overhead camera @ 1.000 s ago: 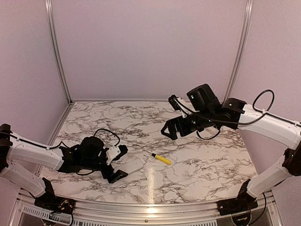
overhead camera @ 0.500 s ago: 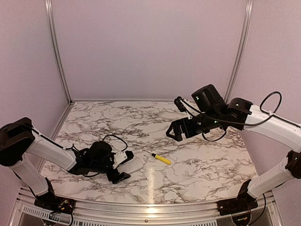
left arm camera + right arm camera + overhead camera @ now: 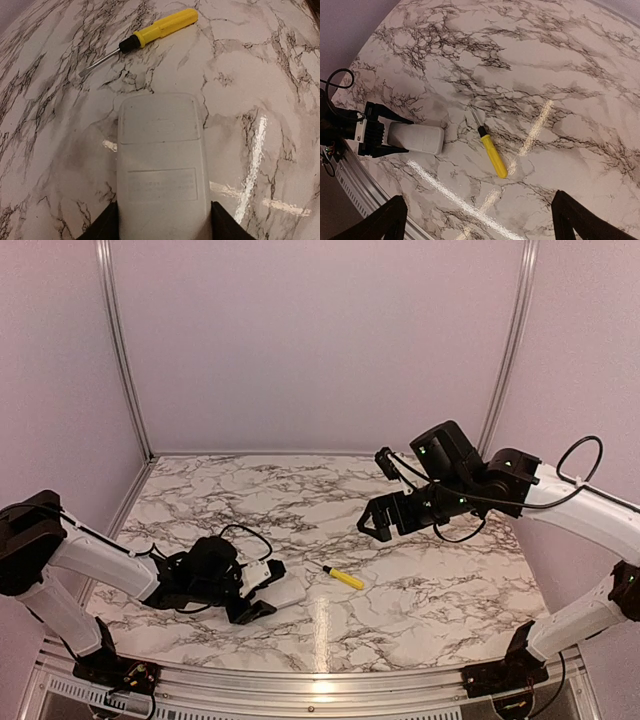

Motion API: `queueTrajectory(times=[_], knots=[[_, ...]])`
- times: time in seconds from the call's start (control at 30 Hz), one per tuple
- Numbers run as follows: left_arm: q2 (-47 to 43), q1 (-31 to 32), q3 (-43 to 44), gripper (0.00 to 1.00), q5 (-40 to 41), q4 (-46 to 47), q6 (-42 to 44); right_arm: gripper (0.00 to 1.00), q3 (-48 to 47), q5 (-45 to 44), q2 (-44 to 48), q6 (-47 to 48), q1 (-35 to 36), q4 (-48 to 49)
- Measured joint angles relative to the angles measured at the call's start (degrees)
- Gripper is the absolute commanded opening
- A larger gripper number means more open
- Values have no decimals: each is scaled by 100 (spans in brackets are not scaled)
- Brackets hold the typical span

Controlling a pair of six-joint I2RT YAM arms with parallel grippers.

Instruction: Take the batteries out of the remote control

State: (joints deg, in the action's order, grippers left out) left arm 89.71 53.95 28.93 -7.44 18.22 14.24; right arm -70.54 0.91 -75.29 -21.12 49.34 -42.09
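The white remote control [image 3: 161, 165] lies flat on the marble table with its back up and the compartment cover [image 3: 159, 119] in place. It also shows in the top view as the remote control [image 3: 287, 590] and in the right wrist view as the remote control [image 3: 417, 138]. My left gripper [image 3: 164, 222] is shut on its near end, with a black finger against each long side. From above, the left gripper [image 3: 266, 589] sits low near the front left. My right gripper [image 3: 375, 523] hangs open in the air, well to the right, holding nothing. The batteries are hidden.
A yellow-handled screwdriver [image 3: 343, 577] lies just right of the remote, its blade pointing back-left; the left wrist view shows the screwdriver [image 3: 155, 31] beyond the remote's far end. The table's metal front rail [image 3: 320, 680] runs close in front of the left gripper.
The left gripper slid right, took the remote's near end between its fingers and narrowed its jaws onto it. The right arm drifted slightly right, its jaws still wide.
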Motion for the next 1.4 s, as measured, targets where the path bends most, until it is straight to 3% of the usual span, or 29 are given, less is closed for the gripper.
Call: queueTrajectory(times=[0.07,0.47,0.9,1.13,1.4], knots=[[-205,2,42,0,-4,-188,20,99,0,0,0,-22,0,0],[-1523,2,693,0,-273,-1416,125,99,-514,197,-131,-426,0,-232],[-2417,136,1084,0,-363,-2363,166,99,-776,1971,-590,-1217,2,-107],[-2459,249,1244,0,-363,-2527,136,99,-610,3088,-813,-1980,15,708],[-2448,341,1478,0,-367,-2450,4,96,-380,3491,-1014,-2804,94,1633]])
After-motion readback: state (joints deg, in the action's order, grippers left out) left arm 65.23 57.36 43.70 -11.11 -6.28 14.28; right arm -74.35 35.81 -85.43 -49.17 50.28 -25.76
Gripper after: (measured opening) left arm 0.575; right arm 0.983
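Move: The remote control is already pinched between the left fingers near its middle, its centre about 2 cm right and 1 cm ahead of that hand. The open right gripper waits some 21 cm right of the left hand, 4 cm ahead and 20 cm higher. From the right hand the remote lies roughly 19 cm left, 3 cm back and 21 cm below; the screwdriver is about 7 cm left, 4 cm ahead and 23 cm below. Keeping its pinch on the remote, the left hand raises it about 18 cm, drifting back slightly as the fingers tip up some 15 degrees towards level. The right hand, fingers wide open, goes about 10 cm left with some back and a little up, swinging over 40 degrees so its fingers point left and shallower at the remote's free end. ##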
